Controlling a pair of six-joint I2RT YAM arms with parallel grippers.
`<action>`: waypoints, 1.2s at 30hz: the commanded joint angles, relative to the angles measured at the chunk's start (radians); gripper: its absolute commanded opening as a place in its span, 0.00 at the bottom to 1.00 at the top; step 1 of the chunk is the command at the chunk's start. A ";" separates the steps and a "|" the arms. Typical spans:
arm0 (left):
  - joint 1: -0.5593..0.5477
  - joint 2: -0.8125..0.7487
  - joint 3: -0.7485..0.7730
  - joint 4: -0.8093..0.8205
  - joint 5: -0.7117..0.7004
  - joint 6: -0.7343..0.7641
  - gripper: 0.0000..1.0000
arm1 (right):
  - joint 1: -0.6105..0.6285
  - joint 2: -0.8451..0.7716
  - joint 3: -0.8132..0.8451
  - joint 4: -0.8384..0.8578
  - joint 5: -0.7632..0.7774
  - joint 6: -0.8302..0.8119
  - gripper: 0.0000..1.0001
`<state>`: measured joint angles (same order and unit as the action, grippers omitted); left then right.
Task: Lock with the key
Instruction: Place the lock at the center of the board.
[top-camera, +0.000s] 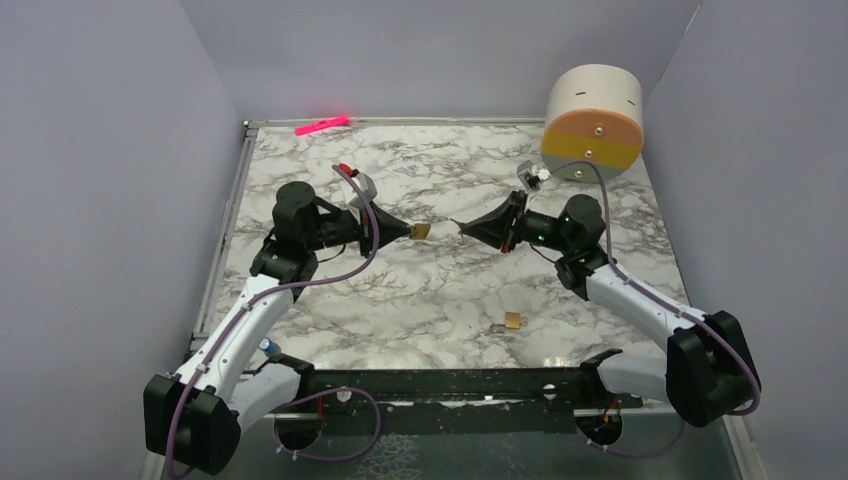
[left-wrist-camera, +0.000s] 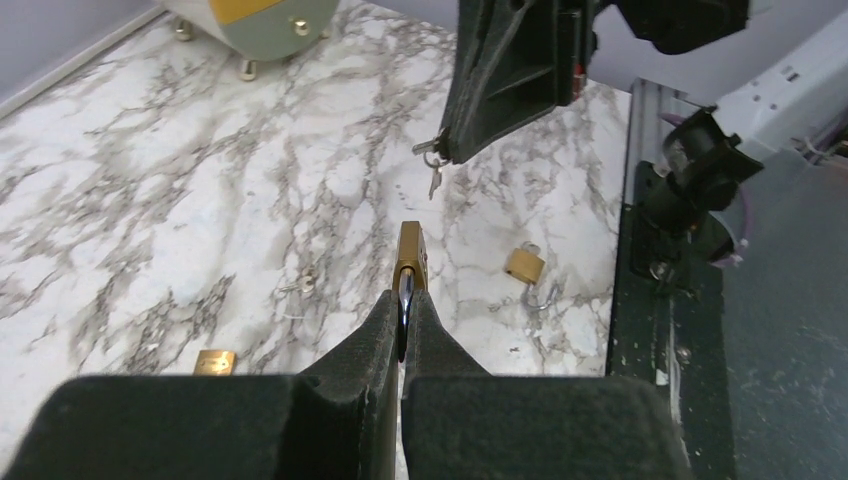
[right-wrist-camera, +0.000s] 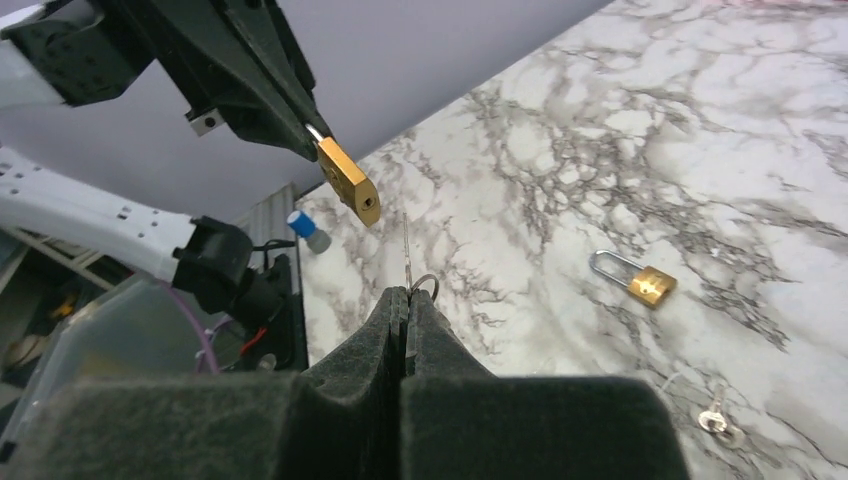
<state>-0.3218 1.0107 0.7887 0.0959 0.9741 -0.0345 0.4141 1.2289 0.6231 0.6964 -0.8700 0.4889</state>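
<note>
My left gripper is shut on the silver shackle of a small brass padlock, held above the marble table. In the left wrist view the padlock sticks out past the closed fingertips. My right gripper faces it from the right and is shut on the key. The key's thin blade points toward the padlock, and its ring shows beside the fingertips. A short gap separates the key from the padlock.
A second brass padlock lies near the front edge, its shackle open. A loose key and another brass piece lie on the marble. A beige, orange and yellow drum stands back right, a pink marker back left.
</note>
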 joint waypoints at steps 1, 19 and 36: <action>0.005 -0.022 -0.046 0.066 -0.190 -0.070 0.00 | -0.006 -0.011 0.012 -0.103 0.153 -0.053 0.01; -0.006 -0.024 -0.295 0.223 -0.652 -0.376 0.00 | -0.006 0.033 0.000 -0.163 0.351 -0.031 0.01; -0.015 0.105 -0.348 0.346 -0.738 -0.411 0.00 | -0.006 0.111 0.003 -0.120 0.309 -0.002 0.01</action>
<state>-0.3298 1.0939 0.4412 0.3504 0.2714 -0.4316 0.4110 1.3281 0.6231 0.5358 -0.5453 0.4801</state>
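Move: I'm carrying a brass lock by its shackle to the board's centre. The placed lock there lies some 14 cm ahead of my left hand, about level sideways and 26 cm below. The loose keys lie about 17 cm ahead and 6 cm right; the third lock is 5 cm back and 19 cm right. From my right hand, which holds a key, the loose keys are about 16 cm ahead, 3 cm left and 24 cm below; the placed lock is 13 cm ahead and 9 cm left. I sink my left hand about 14 cm while easing it forward and left, towards the placed lock, swinging the fingers some 45 degrees counter-clockwise and tipping them down, the shackle still pinched. My right hand keeps its key and goes forward and down, about 6 cm each, towards the loose keys, turning somewhat clockwise and tipping its fingers down. ##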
